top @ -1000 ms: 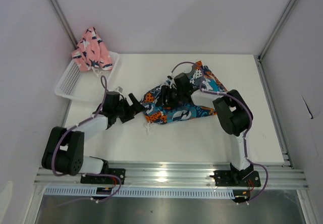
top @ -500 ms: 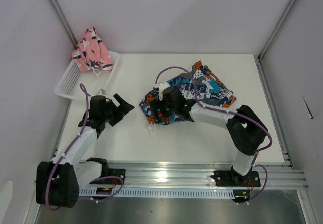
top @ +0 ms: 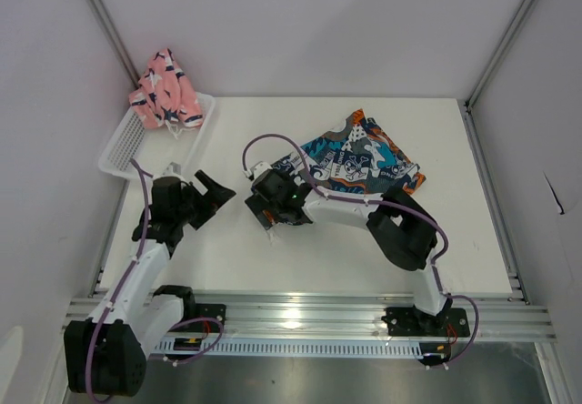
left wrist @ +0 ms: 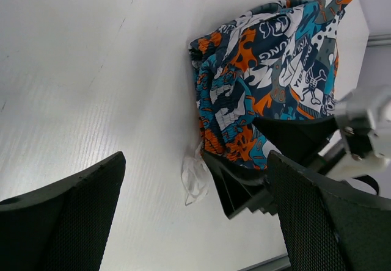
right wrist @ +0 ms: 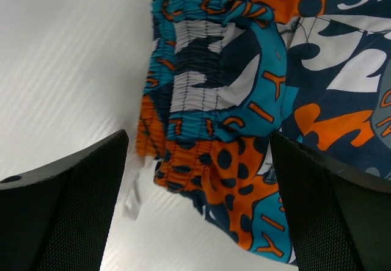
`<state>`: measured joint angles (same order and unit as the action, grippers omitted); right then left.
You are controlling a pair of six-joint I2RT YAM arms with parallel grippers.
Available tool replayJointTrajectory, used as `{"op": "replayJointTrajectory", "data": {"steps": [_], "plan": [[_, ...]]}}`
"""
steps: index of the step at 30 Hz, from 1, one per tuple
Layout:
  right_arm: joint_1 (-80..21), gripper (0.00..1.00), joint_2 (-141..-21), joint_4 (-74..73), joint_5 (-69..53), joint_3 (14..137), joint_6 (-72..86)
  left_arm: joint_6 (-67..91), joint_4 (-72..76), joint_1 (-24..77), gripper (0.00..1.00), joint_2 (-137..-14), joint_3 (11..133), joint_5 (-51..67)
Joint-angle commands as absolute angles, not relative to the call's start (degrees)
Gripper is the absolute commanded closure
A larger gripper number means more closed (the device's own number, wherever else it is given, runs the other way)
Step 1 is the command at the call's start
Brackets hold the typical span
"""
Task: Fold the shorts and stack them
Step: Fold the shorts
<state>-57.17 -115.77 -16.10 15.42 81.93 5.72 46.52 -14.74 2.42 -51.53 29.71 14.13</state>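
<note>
The printed blue, orange and white shorts (top: 364, 160) lie bunched on the white table (top: 300, 258), right of centre. My right gripper (top: 265, 206) hovers over their left end, open. In the right wrist view the elastic waistband (right wrist: 201, 94) lies loose between and ahead of the wide fingers (right wrist: 61, 204), unclamped. My left gripper (top: 215, 191) stands open to the left, apart from the cloth. Its view shows the printed shorts (left wrist: 269, 57) and the right gripper's fingers (left wrist: 244, 188) at their near edge. The pink shorts (top: 165, 92) are heaped on the basket's far end.
The white mesh basket (top: 125, 146) sits at the table's far left corner. A small white tag (left wrist: 195, 176) trails from the printed shorts onto the table. Aluminium frame posts and walls close in the back and both sides.
My right gripper moved toward the near side over the printed shorts, opened and let the cloth go. The shorts lie much as before. My left arm drew back to the left, still open.
</note>
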Motion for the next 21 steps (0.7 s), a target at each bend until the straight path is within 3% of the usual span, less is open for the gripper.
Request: {"op": "replayJointTrajectory", "data": {"steps": [1, 9, 15, 17, 21], "plan": [[-57.5, 0.01, -118.5, -19.9, 21.0, 86.4, 4.6, 46.4, -15.8, 1.8, 0.01, -49.9, 29.5, 14.1], [-56.5, 0.01, -124.0, -24.6, 16.7, 91.4, 4.7, 45.9, -15.8, 1.8, 0.01, -50.2, 29.4, 14.0], [-54.2, 0.26, -123.8, -23.6, 10.6, 89.4, 6.9, 45.7, -14.5, 1.8, 0.01, -51.1, 28.1, 14.2], [-53.7, 0.4, -123.4, -22.9, 9.3, 88.3, 7.6, 45.7, -13.8, 1.8, 0.01, -51.2, 27.7, 14.4], [-52.6, 0.46, -122.5, -22.9, 8.5, 87.8, 9.7, 45.6, -12.5, 1.8, 0.01, -51.9, 27.0, 14.6]]}}
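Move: The near end of the shorts' gathered waistband sits between the right hand's open fingers, about 1 cm ahead of that hand and 3 cm below. Its drawstring lies about 4 cm back and 4 cm down; the waistband's far corner is some 13 cm ahead and 2 cm right, and the middle of the folded shorts 12 cm ahead and 21 cm right. From the left hand, the near waistband end is roughly 12 cm right, 3 cm ahead and 11 cm below. The waistband's near end is taken by the right hand: it sinks some 3 cm onto the cloth, most of that early, easing about 1.5 cm forward, then closes from wide open to about half so that the pads pinch the elastic from both sides, the fingers tipping slightly farther down. The open left hand waits, then sinks nearly 2 cm. ##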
